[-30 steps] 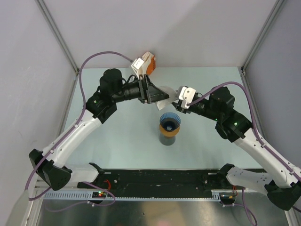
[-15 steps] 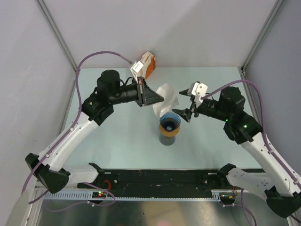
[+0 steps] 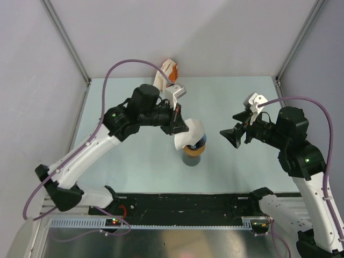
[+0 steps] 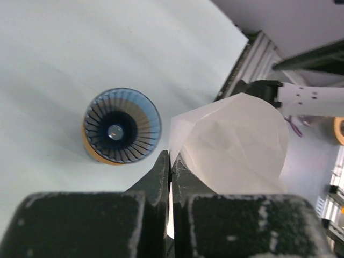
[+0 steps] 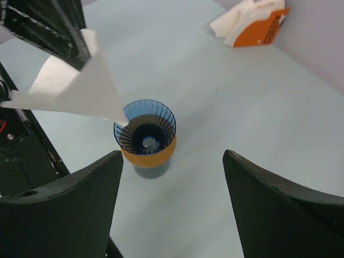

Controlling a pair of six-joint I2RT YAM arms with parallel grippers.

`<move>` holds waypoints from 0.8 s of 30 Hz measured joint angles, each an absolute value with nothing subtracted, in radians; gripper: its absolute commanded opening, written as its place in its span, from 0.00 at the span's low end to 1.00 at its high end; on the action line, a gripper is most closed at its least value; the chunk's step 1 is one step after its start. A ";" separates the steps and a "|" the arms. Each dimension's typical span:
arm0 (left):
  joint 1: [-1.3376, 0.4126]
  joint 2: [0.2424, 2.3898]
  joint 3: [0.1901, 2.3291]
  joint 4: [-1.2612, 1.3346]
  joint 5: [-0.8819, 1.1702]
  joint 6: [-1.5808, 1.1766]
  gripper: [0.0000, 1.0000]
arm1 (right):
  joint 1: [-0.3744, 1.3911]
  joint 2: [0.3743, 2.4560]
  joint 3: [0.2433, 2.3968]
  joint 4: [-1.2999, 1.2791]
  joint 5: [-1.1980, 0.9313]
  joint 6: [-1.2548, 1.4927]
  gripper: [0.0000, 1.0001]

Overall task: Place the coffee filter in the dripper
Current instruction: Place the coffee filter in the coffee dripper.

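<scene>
The white paper coffee filter (image 3: 192,133) hangs opened out from my left gripper (image 3: 181,128), which is shut on its edge. In the left wrist view the filter (image 4: 231,145) spreads to the right of the pinched fingertips (image 4: 164,161). The blue ribbed dripper (image 3: 198,143) stands upright on an orange ring over a dark cup, and it is empty inside (image 5: 145,131). The filter's lower corner (image 5: 80,91) hovers just over the dripper's near-left rim. My right gripper (image 3: 232,137) is open and holds nothing, a little to the right of the dripper (image 4: 122,125).
An orange and white pack of filters (image 5: 250,21) lies at the back of the table near the wall, partly behind the left arm (image 3: 169,72). The black rail (image 3: 188,204) runs along the near edge between the arm bases.
The left gripper shut on the filter and carried it down toward the dripper. The right gripper let go of it, opened wide and drew back to the right.
</scene>
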State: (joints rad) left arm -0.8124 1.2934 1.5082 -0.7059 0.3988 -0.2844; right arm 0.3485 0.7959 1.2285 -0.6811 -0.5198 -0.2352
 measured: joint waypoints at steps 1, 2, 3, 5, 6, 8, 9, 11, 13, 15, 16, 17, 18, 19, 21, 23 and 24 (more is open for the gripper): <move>-0.812 1.321 1.530 -0.721 0.388 -0.277 0.00 | 0.342 0.799 1.231 -0.701 -0.516 -0.231 0.80; -0.812 1.349 1.550 -0.731 0.373 -0.269 0.00 | 0.337 0.804 1.234 -0.719 -0.512 -0.228 0.80; -0.812 1.378 1.568 -0.744 0.364 -0.261 0.00 | 0.332 0.809 1.237 -0.738 -0.509 -0.227 0.80; -0.812 1.431 1.597 -0.773 0.344 -0.253 0.00 | 0.326 0.818 1.244 -0.762 -0.507 -0.223 0.78; -0.812 1.451 1.607 -0.783 0.339 -0.251 0.00 | 0.323 0.823 1.250 -0.776 -0.505 -0.221 0.77; -0.812 1.496 1.630 -0.808 0.319 -0.244 0.00 | 0.319 0.840 1.264 -0.797 -0.505 -0.219 0.76; -0.812 1.517 1.640 -0.819 0.313 -0.242 0.00 | 0.318 0.848 1.271 -0.805 -0.505 -0.218 0.75; -0.812 1.547 1.657 -0.837 0.298 -0.236 0.12 | 0.315 0.858 1.281 -0.818 -0.505 -0.218 0.73; -0.813 1.570 1.668 -0.849 0.289 -0.231 0.31 | 0.312 0.867 1.295 -0.828 -0.505 -0.219 0.69; -0.814 1.582 1.669 -0.860 0.284 -0.225 0.50 | 0.311 0.876 1.309 -0.839 -0.505 -0.221 0.63; -0.814 1.585 1.670 -0.867 0.283 -0.222 0.57 | 0.311 0.882 1.318 -0.843 -0.505 -0.222 0.60; -0.814 1.586 1.670 -0.873 0.285 -0.220 0.65 | 0.311 0.889 1.327 -0.845 -0.505 -0.223 0.57; -0.808 1.586 1.671 -0.881 0.293 -0.222 0.71 | 0.311 0.901 1.340 -0.849 -0.505 -0.228 0.54; -0.804 1.586 1.675 -0.886 0.301 -0.218 0.74 | 0.311 0.911 1.349 -0.850 -0.506 -0.231 0.51; -0.783 1.586 1.690 -0.891 0.344 -0.224 0.76 | 0.313 0.941 1.375 -0.857 -0.506 -0.241 0.44; -0.733 1.581 1.720 -0.897 0.405 -0.228 0.76 | 0.324 0.979 1.406 -0.864 -0.505 -0.250 0.38; -0.706 1.576 1.734 -0.896 0.426 -0.228 0.75 | 0.332 0.997 1.420 -0.866 -0.504 -0.254 0.35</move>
State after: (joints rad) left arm -0.7059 1.5757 1.7336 -0.8963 0.4263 -0.2283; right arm 0.3321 0.9974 1.4200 -0.8658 -0.5037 -0.2539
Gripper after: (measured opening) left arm 0.759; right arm 0.437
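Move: The left hand holds the coffee filter in shut fingers above and just short of the coffee dripper, whose middle lies about 4 cm ahead of that hand, 5 cm to its right and 14 cm below. The glass server carries the dripper, straight under it, roughly 22 cm below the hand. From the empty right hand the dripper is some 9 cm ahead, 13 cm to the left and 17 cm below. Down and forward, drifting a little right, the left hand lowers the filter some 7 cm into the dripper's mouth while its fingers tip about 15 degrees further downward; there they open to about three quarters and let go, and the hand climbs away about 3 cm, easing forward and left. The right hand, holding nothing, dips 2 cm, then edges forward while its fingers close to about half. ##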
